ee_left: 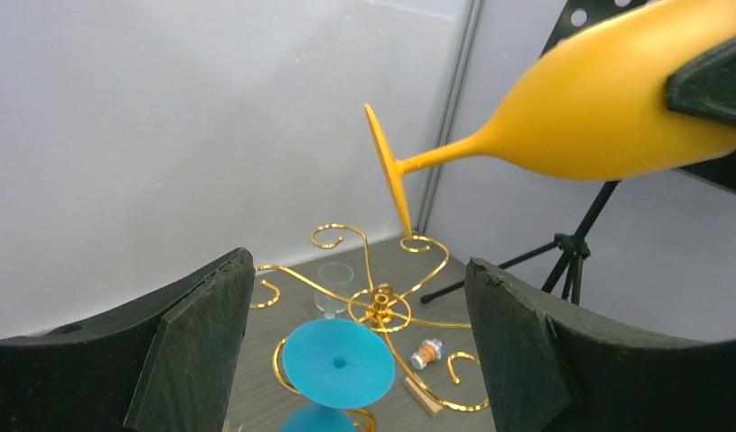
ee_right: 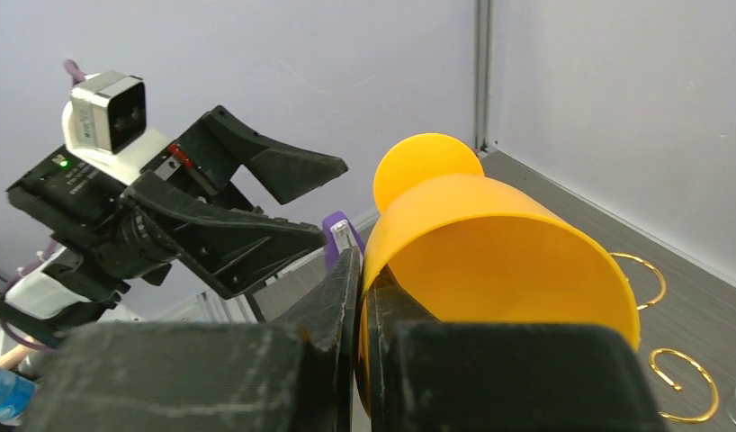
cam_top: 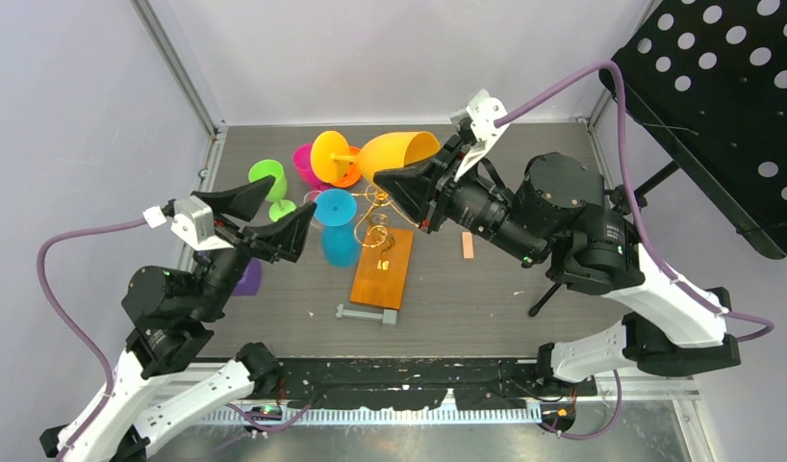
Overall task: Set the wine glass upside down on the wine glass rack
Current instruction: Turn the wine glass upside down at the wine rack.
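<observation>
The yellow wine glass [cam_top: 401,151] lies on its side in the air above the back of the wine glass rack [cam_top: 375,219], its foot [ee_left: 388,167] just over a gold scroll. My right gripper [ee_right: 357,270] is shut on the wall of the bowl at its rim, one finger inside and one outside. The rack's gold arms spread from a hub [ee_left: 382,302] over an orange base [cam_top: 383,271]. A blue glass [ee_left: 337,363] hangs upside down on it. Left of the rack, my left gripper [ee_left: 360,263] stands open and empty, facing the blue glass.
Green [cam_top: 267,178] and pink [cam_top: 304,164] glasses stand at the left, and a clear one [ee_left: 333,284] behind the rack. A grey bar [cam_top: 366,314] lies before the base and a small block [cam_top: 468,245] to its right. A perforated black panel [cam_top: 726,96] hangs at the back right.
</observation>
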`<state>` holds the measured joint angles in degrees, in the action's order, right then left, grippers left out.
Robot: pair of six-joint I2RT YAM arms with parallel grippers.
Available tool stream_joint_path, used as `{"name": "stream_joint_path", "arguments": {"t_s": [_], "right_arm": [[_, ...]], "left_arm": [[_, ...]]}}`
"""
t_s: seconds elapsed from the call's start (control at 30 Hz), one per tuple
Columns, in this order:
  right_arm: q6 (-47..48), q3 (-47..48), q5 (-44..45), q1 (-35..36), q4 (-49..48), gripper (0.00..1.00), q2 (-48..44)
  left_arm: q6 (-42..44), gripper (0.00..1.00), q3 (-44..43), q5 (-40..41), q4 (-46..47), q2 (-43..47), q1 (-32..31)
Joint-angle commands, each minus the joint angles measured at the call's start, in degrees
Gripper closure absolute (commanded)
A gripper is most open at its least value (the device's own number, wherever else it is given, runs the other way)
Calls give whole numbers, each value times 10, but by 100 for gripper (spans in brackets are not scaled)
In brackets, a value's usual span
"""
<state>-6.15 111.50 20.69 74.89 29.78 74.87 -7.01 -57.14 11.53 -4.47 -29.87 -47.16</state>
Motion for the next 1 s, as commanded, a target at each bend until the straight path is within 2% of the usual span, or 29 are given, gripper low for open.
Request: {"name": "stream_joint_path", "arguments": {"t_s": [0.0,0.3,0.4,0.53,0.67,0.77,0.9,0.97], "right_arm": [[-14,-8,3,15,-51,95,-17],[-25,-22,-35,28,-55,95,-19],[-27,-28,-51,32,-62,95,-26],[-20,-53,-69,34,-84,95,-43],[-18,-80,-94,34,-100,95,-57],[-19,-91,-117,35,-104,95,-61],[-18,-118,-144,35,-125,95,-75],[-15,-135,-154,35,-140,94,-85]], "left_arm": [[10,14,4,14,71,-5,0],[-12,16,4,-8,91,-30,0],[-15,21,5,-9,92,-34,0],[-22,39,4,-3,90,-38,0],[-26,48,3,2,93,-43,0],[-28,59,3,5,100,-49,0],[-32,78,-3,3,98,-59,0],[-33,91,-4,1,99,-60,0]]}}
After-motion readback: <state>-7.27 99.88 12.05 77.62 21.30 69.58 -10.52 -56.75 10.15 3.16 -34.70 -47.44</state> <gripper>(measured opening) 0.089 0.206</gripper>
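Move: The right hand still grips the yellow wine glass by its rim. The glass's foot lies about 6 cm ahead of the wide-open left fingers, 5 cm to their right and 4 cm higher; from the right hand it is some 5 cm ahead, 7 cm left and 3 cm down. From the left hand, the rack's top hoop is roughly 11 cm ahead, 10 cm right and 18 cm below; the hung blue glass is about 7 cm ahead, 3 cm right, 20 cm below. Back about 4 cm, with a little left and down and a roughly 10-degree counter-clockwise turn, the right hand brings the yellow glass's foot towards the left fingers, keeping its grip on the bowl. The left hand eases some 2 cm right to meet it, slightly forward and up, then closes from wide open to nearly shut around the near part of the foot. ##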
